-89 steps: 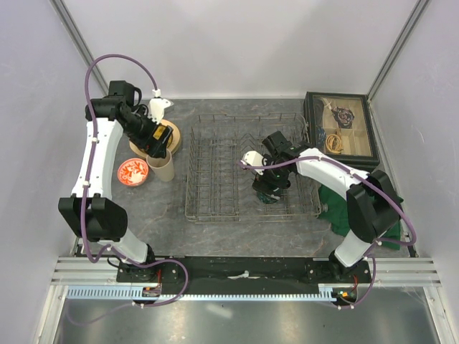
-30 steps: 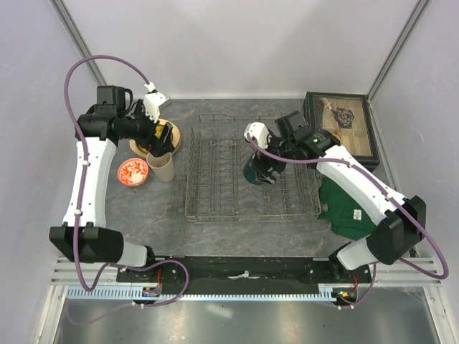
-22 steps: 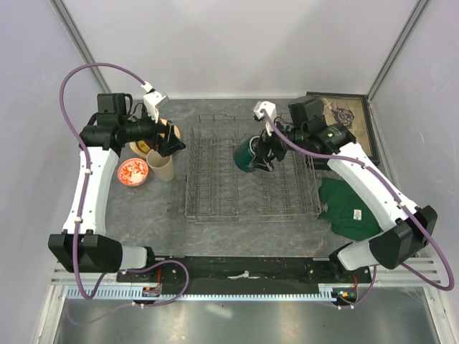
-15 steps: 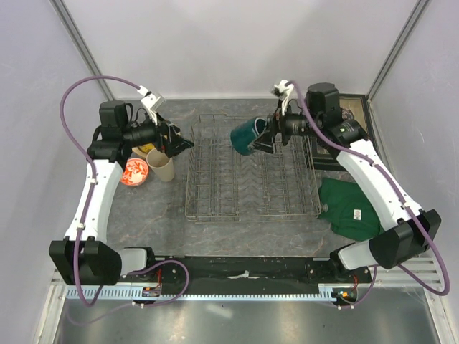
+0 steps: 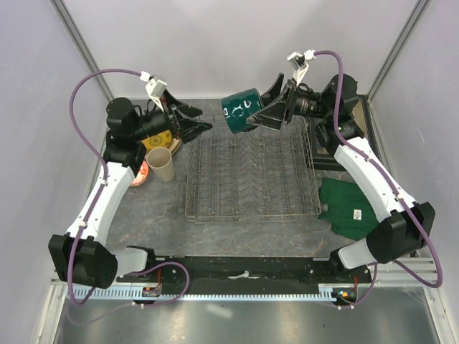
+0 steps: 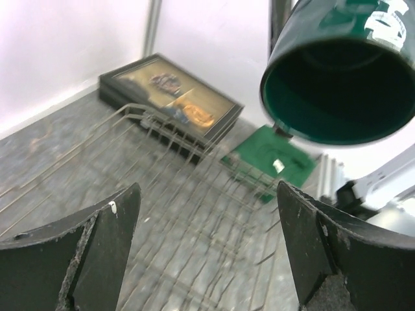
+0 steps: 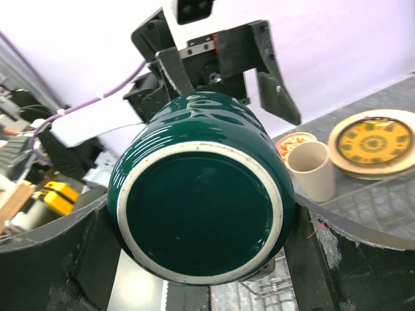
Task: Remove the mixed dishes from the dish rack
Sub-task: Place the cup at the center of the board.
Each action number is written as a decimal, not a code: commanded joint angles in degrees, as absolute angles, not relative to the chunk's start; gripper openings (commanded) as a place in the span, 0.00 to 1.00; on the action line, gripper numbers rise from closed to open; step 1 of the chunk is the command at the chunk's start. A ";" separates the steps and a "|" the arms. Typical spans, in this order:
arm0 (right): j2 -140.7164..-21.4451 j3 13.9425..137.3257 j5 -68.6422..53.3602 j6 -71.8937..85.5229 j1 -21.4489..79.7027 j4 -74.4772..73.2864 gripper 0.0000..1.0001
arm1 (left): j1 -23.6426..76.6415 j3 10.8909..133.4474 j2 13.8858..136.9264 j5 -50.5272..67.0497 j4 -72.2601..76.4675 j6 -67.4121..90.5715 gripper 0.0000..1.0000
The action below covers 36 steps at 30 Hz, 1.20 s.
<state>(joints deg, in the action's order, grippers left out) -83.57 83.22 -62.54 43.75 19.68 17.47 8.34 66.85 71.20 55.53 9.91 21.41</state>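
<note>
My right gripper (image 5: 259, 112) is shut on the dark green mug (image 5: 242, 110), held sideways in the air over the far edge of the grey wire dish rack (image 5: 251, 215). In the right wrist view the mug's base (image 7: 201, 214) fills the space between my fingers. My left gripper (image 5: 199, 123) stands open, level with the mug and just left of it, apart from it. The left wrist view looks into the mug's mouth (image 6: 337, 91) above and beyond my open left gripper (image 6: 207, 246). The beige tumbler (image 5: 162, 165), gold-brown plate (image 5: 159, 140) and red-and-white bowl (image 7: 295, 142) sit left of the rack.
A green folded cloth (image 5: 351, 208) lies right of the rack. The dark glass-lidded box (image 6: 172, 97) stands at the back right, largely behind my right arm in the top view. Grey walls close in the table on three sides.
My right arm lifted the mug out of the rack and carried it up toward the back left. My left arm rose from beside the tumbler and turned its open jaws toward the mug.
</note>
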 commanded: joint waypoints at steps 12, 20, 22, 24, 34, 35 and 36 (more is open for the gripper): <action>-84.90 81.47 -64.16 55.81 19.51 36.74 0.21 | 12.83 76.81 76.64 51.15 19.95 36.91 0.89; -86.39 81.65 -63.90 55.72 19.69 37.00 0.20 | 15.46 78.57 78.31 50.27 18.46 36.83 0.87; -86.57 81.74 -63.98 55.72 19.95 37.18 0.20 | 15.91 79.36 78.57 50.10 17.76 36.04 0.86; -86.75 81.83 -63.98 55.72 20.13 37.26 0.20 | 16.52 80.50 79.27 49.66 16.26 35.25 0.86; -88.06 81.21 -63.98 59.76 21.35 42.71 0.20 | 19.77 83.93 81.91 49.39 12.66 32.08 0.71; -87.98 81.12 -63.98 59.94 21.44 42.89 0.20 | 19.95 84.28 82.09 49.39 12.48 31.99 0.70; -88.15 80.95 -63.98 60.72 21.45 43.93 0.20 | 19.95 84.46 82.18 49.57 12.48 31.82 0.67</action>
<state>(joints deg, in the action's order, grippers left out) -88.20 80.97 -64.38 58.13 20.64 36.29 19.35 81.14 81.49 49.87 12.82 34.17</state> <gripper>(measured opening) 0.947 0.707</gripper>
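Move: The green cup, mouth facing left, is already in the right hand's fingers, its middle about 4 cm left of that hand, level fore and aft, and 1 cm up. From the left hand the same cup lies about 11 cm to the right, straight across, and 7 cm above. Far below the left hand, the beige tumbler stands 16 cm left, level with it and 26 lower; the rack's middle is 13 cm right, 4 ahead, 29 down. Whether the left fingers touch the green cup can't be made out, but they come right up to its mouth, one seemingly at or inside the rim and the other outside. The left hand goes right about 7 cm, rising some 5 cm early on and then running level, fingertips tipping up a little; its gap narrows partway near the end. The right hand keeps its grip, holding the cup nearly still. ##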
